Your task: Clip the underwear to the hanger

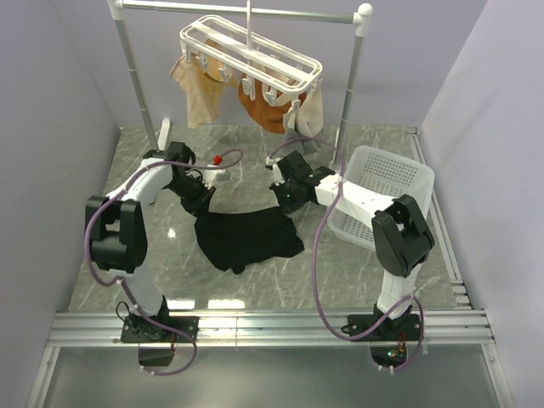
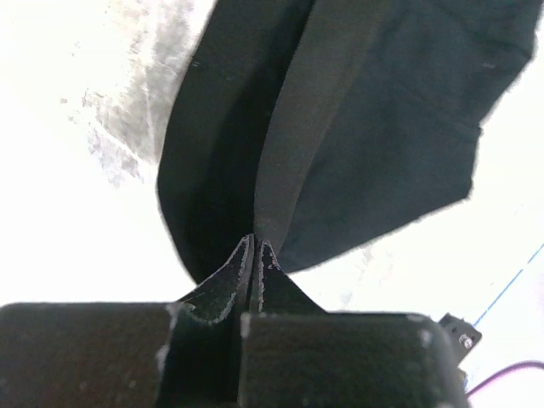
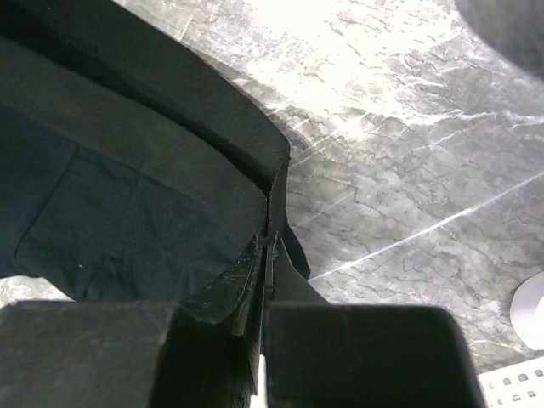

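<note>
The black underwear [image 1: 246,238] lies spread on the marble table between both arms. My left gripper [image 1: 201,204] is shut on its left waistband corner; in the left wrist view the fabric [image 2: 340,127] runs up from the pinched fingertips of that gripper [image 2: 257,244]. My right gripper [image 1: 287,202] is shut on the right waistband corner, and the right wrist view shows the band [image 3: 153,136] caught at this gripper's [image 3: 269,240] closed tips. The white hanger [image 1: 251,51] hangs from the rail at the back, above and beyond both grippers, with tan and orange garments clipped to it.
A white laundry basket [image 1: 382,183] stands behind the right arm's forearm. The metal rail stand [image 1: 136,68] has posts at back left and back right. A small red-tipped object [image 1: 219,160] lies near the left arm. Grey walls close in on both sides.
</note>
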### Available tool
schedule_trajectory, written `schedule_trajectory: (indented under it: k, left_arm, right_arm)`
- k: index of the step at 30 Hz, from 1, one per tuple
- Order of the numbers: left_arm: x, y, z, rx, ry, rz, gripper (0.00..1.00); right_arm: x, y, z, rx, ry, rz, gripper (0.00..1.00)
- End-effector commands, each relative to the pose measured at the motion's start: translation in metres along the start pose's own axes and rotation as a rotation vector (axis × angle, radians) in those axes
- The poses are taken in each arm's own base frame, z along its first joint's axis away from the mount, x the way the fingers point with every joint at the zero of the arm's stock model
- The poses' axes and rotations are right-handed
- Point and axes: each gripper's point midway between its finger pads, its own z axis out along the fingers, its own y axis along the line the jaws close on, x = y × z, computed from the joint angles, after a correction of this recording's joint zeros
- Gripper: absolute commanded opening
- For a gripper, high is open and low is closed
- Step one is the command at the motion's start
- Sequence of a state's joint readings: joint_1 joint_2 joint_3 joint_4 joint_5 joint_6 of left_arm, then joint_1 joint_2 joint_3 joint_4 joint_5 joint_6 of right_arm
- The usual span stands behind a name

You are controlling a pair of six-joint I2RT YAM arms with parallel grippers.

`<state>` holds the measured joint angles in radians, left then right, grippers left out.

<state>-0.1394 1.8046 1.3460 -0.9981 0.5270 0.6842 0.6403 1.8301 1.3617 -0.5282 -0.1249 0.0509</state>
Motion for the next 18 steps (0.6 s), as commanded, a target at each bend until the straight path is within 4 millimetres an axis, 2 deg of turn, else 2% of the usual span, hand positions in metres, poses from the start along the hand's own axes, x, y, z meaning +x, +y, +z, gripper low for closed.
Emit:
schedule_trajectory:
  k: [1,3,4,5,6,8,9,11,12,18]
  left_arm:
    - [-0.018,-0.024,-0.040,0.002,-0.081,0.101,0.01]
    - [-0.017,-0.028,-0.046,-0.004,-0.096,0.137,0.00]
    - [-0.012,-0.031,-0.048,-0.013,-0.091,0.150,0.00]
    - [-0.009,-0.030,-0.048,-0.020,-0.083,0.167,0.00]
    - [-0.003,-0.031,-0.047,-0.019,-0.067,0.175,0.00]
    - [0.010,-0.032,-0.045,-0.017,-0.034,0.207,0.00]
    - [0.017,-0.033,-0.043,-0.015,-0.022,0.216,0.00]
    - [0.020,-0.033,-0.049,-0.049,-0.031,0.297,0.00]
    - [0.029,-0.036,-0.047,-0.046,-0.017,0.319,0.00]
    - [0.022,-0.047,-0.063,-0.116,-0.090,0.494,0.01]
  right_arm:
    - [-0.024,-0.001,-0.020,-0.002,-0.071,0.008,0.00]
    - [-0.027,-0.001,-0.023,-0.010,-0.081,0.007,0.02]
    - [-0.026,-0.003,-0.023,-0.009,-0.080,0.010,0.08]
    - [-0.027,-0.003,-0.023,-0.012,-0.080,0.013,0.19]
    - [-0.027,-0.004,-0.022,-0.015,-0.079,0.017,0.26]
    - [-0.026,-0.006,-0.018,-0.040,-0.065,0.045,0.37]
    - [-0.026,-0.006,-0.017,-0.049,-0.060,0.061,0.40]
    - [-0.027,-0.009,-0.014,-0.086,-0.047,0.121,0.45]
    - [-0.027,-0.010,-0.012,-0.101,-0.042,0.143,0.45]
    - [-0.033,-0.011,-0.002,-0.178,-0.010,0.254,0.44]
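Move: The shut left fingers already pinch the underwear's left waist corner; its middle lies about 7 cm back, 12 cm right and 3 cm below. The right fingers still hold the other corner, its middle some 7 cm back, 11 cm left and 3 cm below. From this right hand, the basket is about 25 cm right and 3 cm ahead, at much the same height; the hanger is roughly 15 cm ahead, 11 cm left and 28 cm above. Right fingers open nearly halfway, letting go, while the shut left hand draws the underwear 6 cm back, rising 4. ##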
